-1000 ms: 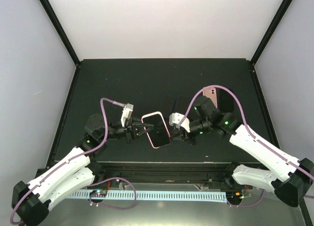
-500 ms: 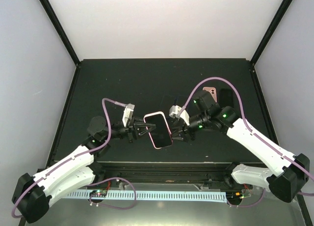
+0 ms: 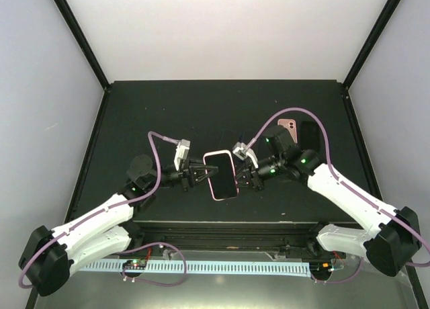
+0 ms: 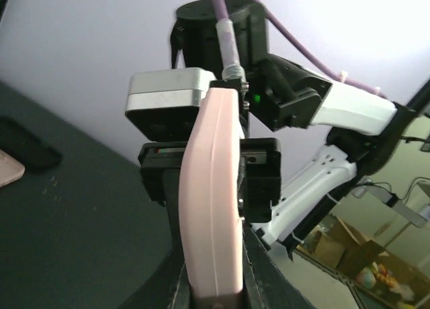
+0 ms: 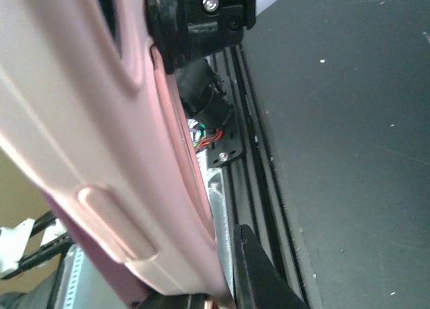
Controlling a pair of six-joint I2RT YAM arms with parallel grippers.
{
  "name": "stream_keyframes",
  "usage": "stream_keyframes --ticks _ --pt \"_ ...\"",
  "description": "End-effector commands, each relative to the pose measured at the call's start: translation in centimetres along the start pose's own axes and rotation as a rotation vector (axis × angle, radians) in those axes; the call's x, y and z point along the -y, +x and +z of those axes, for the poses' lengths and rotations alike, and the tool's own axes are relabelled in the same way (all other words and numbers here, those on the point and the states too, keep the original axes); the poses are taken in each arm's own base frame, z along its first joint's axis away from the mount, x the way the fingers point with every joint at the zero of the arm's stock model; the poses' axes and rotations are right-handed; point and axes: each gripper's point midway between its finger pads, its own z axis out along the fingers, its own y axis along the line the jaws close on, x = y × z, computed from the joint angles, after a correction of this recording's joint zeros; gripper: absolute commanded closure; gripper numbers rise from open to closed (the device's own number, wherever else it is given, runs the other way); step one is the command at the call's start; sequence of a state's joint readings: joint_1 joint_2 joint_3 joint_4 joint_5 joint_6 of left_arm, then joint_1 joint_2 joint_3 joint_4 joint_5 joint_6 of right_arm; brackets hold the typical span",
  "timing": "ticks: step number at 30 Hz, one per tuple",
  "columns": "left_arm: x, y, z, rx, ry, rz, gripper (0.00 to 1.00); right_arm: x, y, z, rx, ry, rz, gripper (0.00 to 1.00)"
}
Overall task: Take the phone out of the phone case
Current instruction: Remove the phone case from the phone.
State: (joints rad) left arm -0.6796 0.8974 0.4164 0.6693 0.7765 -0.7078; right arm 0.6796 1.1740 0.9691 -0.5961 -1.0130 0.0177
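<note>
A phone with a dark screen sits in a pink phone case. Both grippers hold it above the black table near the front edge, screen up. My left gripper is shut on the case's left long edge. My right gripper grips the right long edge. In the left wrist view the pink case stands edge-on between my fingers, with the right gripper behind it. In the right wrist view the case's side and back fill the left, and one black finger lies against its base.
A second pink phone and a dark flat item lie at the back right of the table; both also show in the left wrist view. The table's front rail runs just below the held phone.
Both grippers have moved with the phone. The phone has shifted slightly right and turned from tilted to nearly straight.
</note>
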Motion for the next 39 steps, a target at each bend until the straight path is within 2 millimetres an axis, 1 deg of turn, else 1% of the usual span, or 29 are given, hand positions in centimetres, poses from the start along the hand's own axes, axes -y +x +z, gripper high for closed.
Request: stream_keyframes --ticks 1,2,4,6,7,9,11,13,15,16,18,20,23,25,28,30,32,35,37,39 --pt "-5.8 2.1 0.4 -0.069 -0.285 -0.084 0.91 -0.8 -4.5 -0.1 0.228 -0.048 -0.091 0.99" --pt "-6.7 1.2 0.2 -0.049 -0.35 -0.067 0.83 0.1 -4.1 -0.1 0.239 -0.023 -0.06 0.99" --pt "-7.7 -0.5 -0.3 -0.004 -0.443 -0.025 0.61 2.1 -3.4 0.1 0.249 0.03 0.022 0.99" --pt "-8.2 -2.2 -0.9 0.05 -0.517 0.022 0.47 4.2 -2.4 0.2 0.266 0.1 0.105 0.99" --pt "-8.5 -3.0 -1.5 0.075 -0.561 0.046 0.41 4.9 -1.9 0.2 0.276 0.124 0.118 0.99" --pt "-8.8 -4.5 -2.5 0.107 -0.648 0.118 0.34 5.9 -1.3 0.1 0.298 0.159 0.133 0.99" --pt "-9.4 -5.1 -3.5 0.088 -0.743 0.143 0.31 6.6 -0.7 0.0 0.318 0.169 0.142 0.99" --pt "-10.5 -4.6 -4.8 0.066 -0.837 0.143 0.28 7.1 -0.5 0.0 0.325 0.173 0.159 0.99" --pt "-11.6 -3.7 -6.2 0.055 -0.921 0.127 0.25 7.7 -0.5 0.1 0.327 0.186 0.173 0.99" --pt "-11.9 -3.2 -6.8 0.056 -0.948 0.12 0.2 8.2 -0.4 0.1 0.33 0.201 0.179 0.99" --pt "-11.7 -2.8 -7.9 0.081 -0.972 0.114 0.18 9.0 -0.4 0.0 0.333 0.233 0.194 0.99" --pt "-11.2 -2.2 -8.5 0.097 -0.964 0.11 0.22 9.8 -0.5 -0.2 0.338 0.274 0.217 0.99" --pt "-10.7 -1.0 -9.1 0.08 -0.97 0.094 0.26 11.7 -0.1 -0.9 0.35 0.376 0.287 0.99" --pt "-10.7 0.1 -9.3 0.057 -0.986 0.086 0.29 12.5 0.2 -1.4 0.368 0.404 0.321 0.99" --pt "-10.8 1.6 -9.0 0.014 -1.005 0.089 0.31 13.5 0.4 -1.9 0.383 0.44 0.363 0.99" --pt "-10.8 2.5 -8.2 -0.024 -1.008 0.104 0.31 14.9 0.7 -3.0 0.399 0.526 0.413 0.99" --pt "-10.3 3.6 -6.5 -0.087 -0.986 0.151 0.31 15.9 0.6 -4.5 0.434 0.577 0.428 0.99" --pt "-10.1 4.8 -4.4 -0.177 -0.991 0.216 0.26 17.2 0.8 -6.9 0.485 0.644 0.451 0.99" --pt "-10.3 5.6 -2.9 -0.224 -0.995 0.249 0.23 17.8 0.9 -8.1 0.503 0.694 0.449 0.99" --pt "-10.3 5.9 -1.4 -0.24 -0.976 0.266 0.22 17.9 0.8 -8.6 0.51 0.715 0.445 0.99"
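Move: The phone in its pink case hangs between the hands, gripped by both: its middle is about 3 cm right of the left hand, 2 cm nearer the base and 2 cm lower; from the right hand it is 4 cm left, 1 cm ahead and 2 cm up. From the right hand, the right blue phone lies some 22 cm ahead, 8 cm right; the left blue phone 22 cm ahead, 1 cm left; the empty pink case 29 cm ahead, 23 cm right, all about 25 cm below. The phone in its pink case passes wholly to the right hand, which keeps its pinch and carries it forward about 14 cm, down 11 and finally right, towards the right blue phone, turning some 50 degrees clockwise. The left fingers open wide and let go as that hand pushes forward 10 cm, swings left, then draws back and sinks, tilting to point down and forward-right. ##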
